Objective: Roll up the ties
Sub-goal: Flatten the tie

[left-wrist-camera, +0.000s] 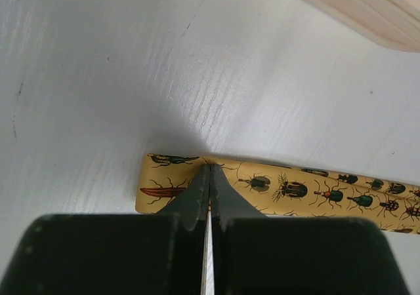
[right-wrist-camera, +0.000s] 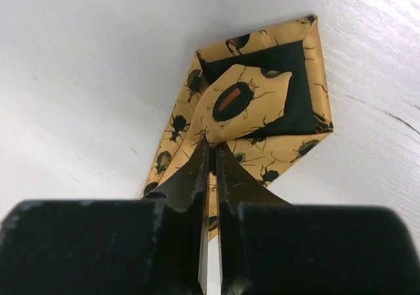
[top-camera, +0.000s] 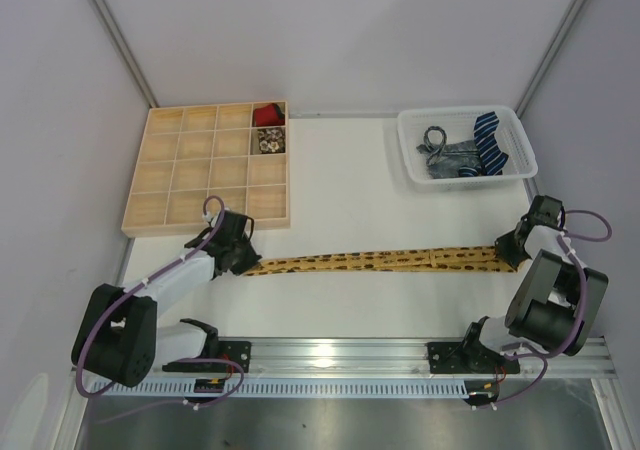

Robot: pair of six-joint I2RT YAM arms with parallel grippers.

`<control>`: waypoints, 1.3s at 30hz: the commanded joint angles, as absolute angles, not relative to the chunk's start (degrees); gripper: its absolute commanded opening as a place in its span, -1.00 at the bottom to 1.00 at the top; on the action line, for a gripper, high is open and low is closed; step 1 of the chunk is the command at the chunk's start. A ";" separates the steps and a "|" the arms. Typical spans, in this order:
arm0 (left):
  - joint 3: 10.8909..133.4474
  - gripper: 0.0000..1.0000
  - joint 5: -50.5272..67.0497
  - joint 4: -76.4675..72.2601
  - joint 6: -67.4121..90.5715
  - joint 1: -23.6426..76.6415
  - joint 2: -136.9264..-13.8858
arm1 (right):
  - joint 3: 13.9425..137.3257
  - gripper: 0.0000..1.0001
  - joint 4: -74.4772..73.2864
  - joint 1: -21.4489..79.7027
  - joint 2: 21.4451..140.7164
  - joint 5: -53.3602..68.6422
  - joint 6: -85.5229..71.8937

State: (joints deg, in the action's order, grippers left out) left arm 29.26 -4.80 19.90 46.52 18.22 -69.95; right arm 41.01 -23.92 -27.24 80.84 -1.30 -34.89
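A mustard-yellow tie (top-camera: 380,261) printed with dark beetles lies stretched across the table, doubled along its length. My left gripper (top-camera: 243,263) is shut on its folded left end. In the left wrist view the fingertips pinch the fabric (left-wrist-camera: 295,190) at the left gripper (left-wrist-camera: 210,170), with yellow cloth showing between the jaws. My right gripper (top-camera: 505,255) is shut on the right end. The right wrist view shows the two pointed ends of the tie (right-wrist-camera: 262,105) stacked, dark lining up, just beyond the right gripper (right-wrist-camera: 211,147).
A wooden compartment tray (top-camera: 195,175) stands at the back left, holding a rolled red tie (top-camera: 266,115) and a rolled pale patterned tie (top-camera: 268,141). A white basket (top-camera: 465,113) at the back right holds a navy striped tie (top-camera: 490,140) and a grey tie (top-camera: 445,155).
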 commanded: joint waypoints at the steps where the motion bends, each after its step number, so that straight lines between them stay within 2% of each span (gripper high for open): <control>1: 26.63 -0.99 -9.40 25.40 45.79 17.23 -71.01 | 40.61 -0.94 -25.40 -27.51 76.47 -2.64 -34.80; 8: 26.63 -0.99 -9.49 25.58 45.79 17.14 -71.02 | 40.96 -0.93 -27.60 -27.51 73.74 -3.16 -34.28; 16: 26.63 -0.99 -9.58 25.84 45.62 17.05 -70.75 | 39.20 -0.88 -22.94 -28.04 80.68 -1.93 -33.75; 19: 26.89 -0.99 -9.14 25.58 45.88 17.05 -70.93 | 39.02 -0.77 -22.50 -28.12 81.38 -2.37 -33.05; 20: 26.98 -0.99 -9.23 25.66 45.88 16.96 -70.84 | 39.63 -0.60 -23.54 -28.12 81.47 -2.72 -32.70; 22: 26.63 -0.99 -9.40 25.58 45.88 16.96 -70.58 | 40.34 -0.44 -25.04 -28.12 81.04 -2.99 -32.35; 25: 26.63 -0.99 -9.32 25.58 46.05 17.05 -70.58 | 41.66 -0.07 -29.43 -27.86 78.93 -3.07 -33.48; 26: 26.80 -0.99 -9.40 25.58 45.97 16.96 -70.58 | 42.10 0.14 -32.14 -27.77 78.49 -3.25 -34.97; 28: 26.89 -0.99 -9.40 25.58 46.05 17.05 -70.75 | 42.28 0.18 -35.23 -26.90 77.09 -3.25 -35.94; 29: 27.07 -0.99 -9.49 25.58 46.05 17.05 -70.84 | 42.01 0.30 -37.59 -26.46 76.30 -3.77 -36.47; 34: 27.16 -0.99 -9.32 25.84 45.88 16.96 -70.58 | 40.78 0.29 -40.16 -25.14 71.46 -2.37 -38.23; 39: 28.38 -0.99 -8.54 26.54 44.74 16.96 -70.05 | 46.84 0.24 -42.80 -20.40 69.35 -3.60 -37.62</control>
State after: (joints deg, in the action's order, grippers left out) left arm 29.12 -5.19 20.05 46.50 17.98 -69.60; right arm 41.82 -40.03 -23.53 70.89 -2.42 -37.28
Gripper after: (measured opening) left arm 0.008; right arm 0.627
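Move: The right fingers are shut on the upper layer of the tie's right-hand end, barely 1 cm above the table. The middle of its wide end, green lining showing, lies some 4 cm to their right and about level fore and aft; the white bin's middle is about 31 cm ahead and 10 cm to the left. From the left hand, whose closed tips are on the folded left end, that wide end is roughly 72 cm to the right and 2 cm ahead. Still pinching the tie's upper layer, the right hand raises it about 2 cm, lowers nearly 3 cm to just under its starting height while easing about 1 cm back towards the base, then opens wide and lets go. The emptied hand draws some 3 cm further back and 3.5 cm left, then climbs about 3 cm off the cloth, while the left hand stays still with shut tips down on the folded end. ##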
